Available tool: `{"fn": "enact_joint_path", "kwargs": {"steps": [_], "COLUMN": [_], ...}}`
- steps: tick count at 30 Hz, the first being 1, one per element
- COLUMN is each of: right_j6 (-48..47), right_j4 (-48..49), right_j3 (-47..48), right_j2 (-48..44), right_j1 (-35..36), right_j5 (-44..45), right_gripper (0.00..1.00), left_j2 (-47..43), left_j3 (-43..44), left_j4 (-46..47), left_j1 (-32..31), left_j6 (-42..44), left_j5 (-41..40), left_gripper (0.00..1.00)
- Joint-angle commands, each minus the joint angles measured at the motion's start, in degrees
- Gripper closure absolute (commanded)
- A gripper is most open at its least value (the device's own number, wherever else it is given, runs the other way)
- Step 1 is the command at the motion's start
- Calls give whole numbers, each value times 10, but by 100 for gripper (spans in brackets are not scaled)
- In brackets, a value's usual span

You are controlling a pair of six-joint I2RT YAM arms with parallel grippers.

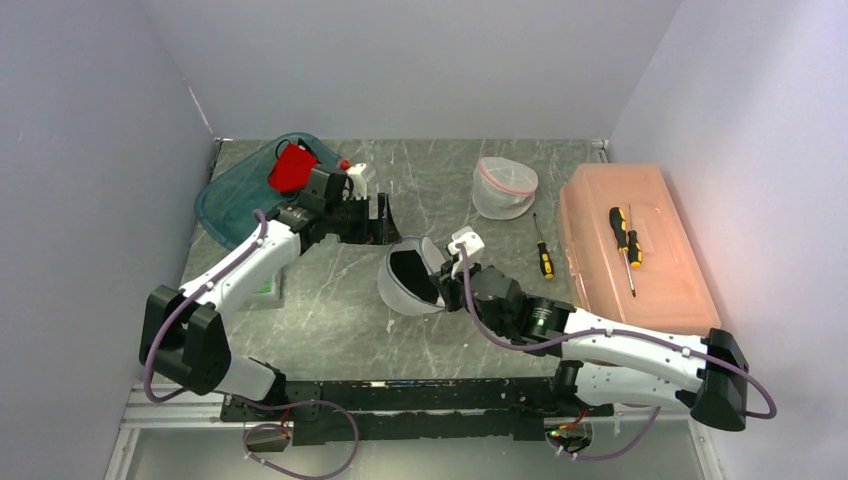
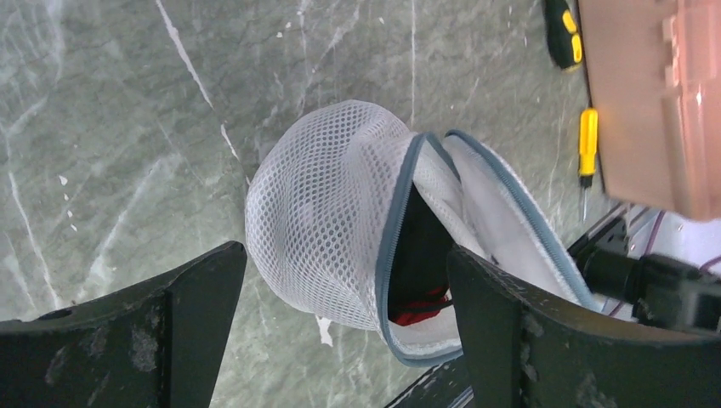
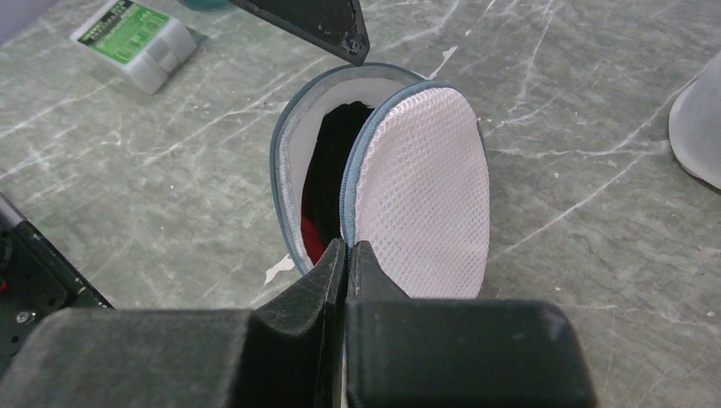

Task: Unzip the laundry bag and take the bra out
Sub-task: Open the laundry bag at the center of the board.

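Note:
The laundry bag point(image 1: 400, 297), a white mesh dome with a grey-blue zip, lies unzipped at the table's middle. Its mouth gapes, showing the black and red bra point(image 2: 421, 263) inside. My right gripper point(image 1: 450, 275) is shut on the bag's zip edge at the near side of the lid point(image 3: 425, 195), its tips point(image 3: 347, 246) pinching the rim, with the bra point(image 3: 327, 170) dark behind it. My left gripper point(image 1: 385, 222) hangs open just beyond the bag. In the left wrist view its wide-spread jaws point(image 2: 344, 253) straddle the mesh shell point(image 2: 327, 204) without touching it.
A teal tray point(image 1: 225, 205) holding a red item sits at the back left. A second white mesh bag point(image 1: 503, 187) lies at the back. An orange lidded box point(image 1: 650, 270) on the right carries two screwdrivers point(image 1: 622, 235); another screwdriver point(image 1: 541, 252) lies beside it. A green-labelled pack point(image 3: 136, 38) rests left.

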Motion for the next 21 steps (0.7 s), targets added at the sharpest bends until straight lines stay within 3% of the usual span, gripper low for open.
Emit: {"fn": "enact_joint_path", "kwargs": {"steps": [1,7,16,19,21], "right_j6": [-9,-10,-14,-14,-14], "right_j4": [42,48,55,54,53], "right_j3": [-25,-42,-55,-56,-58], "right_j2": [-40,-64,-97,-108,-112], "right_j1": [2,1,1,1,2], "right_j5": [-17,-23,-35,-34,-30], "right_gripper": [100,100,100,100,100], "left_j2": [26,80,209,220,221], "left_j3": [57,111,204,213,211], "left_j4": [-40,-72,-135,-147,-147], "left_j1": [1,-8,-43,-50,-50], "left_j6": [111,169,234,249,248], "left_j5": [68,131,116,120,125], "left_gripper": [7,8,15,25,41]}}
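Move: The laundry bag's far rim, where the left hand will grip, lies about 6 cm to its right, level ahead and some 6 cm lower. From the left hand, the bra in the open bag is roughly 5 cm back, 6 cm right and 11 cm down, and the half-lifted lid is 4 cm back, 10 cm right and a little below. The right hand already pinches the lid's zip edge; the lid's middle is some 6 cm ahead of it, 1 cm left and 4 cm down, and the far rim 10 cm ahead, 5 cm left and 8 cm down. The left hand swings rightward over the bag's far rim and then dips, about 5 cm across and 5 cm down, turning some 25 degrees clockwise so its wide-open fingers come astride the rim, one inside and one outside, and start to close. The right hand keeps its shut grip on the lid's zip edge and draws it slowly about 2 cm back and to the right, rising about 1 cm, away from the opening. ##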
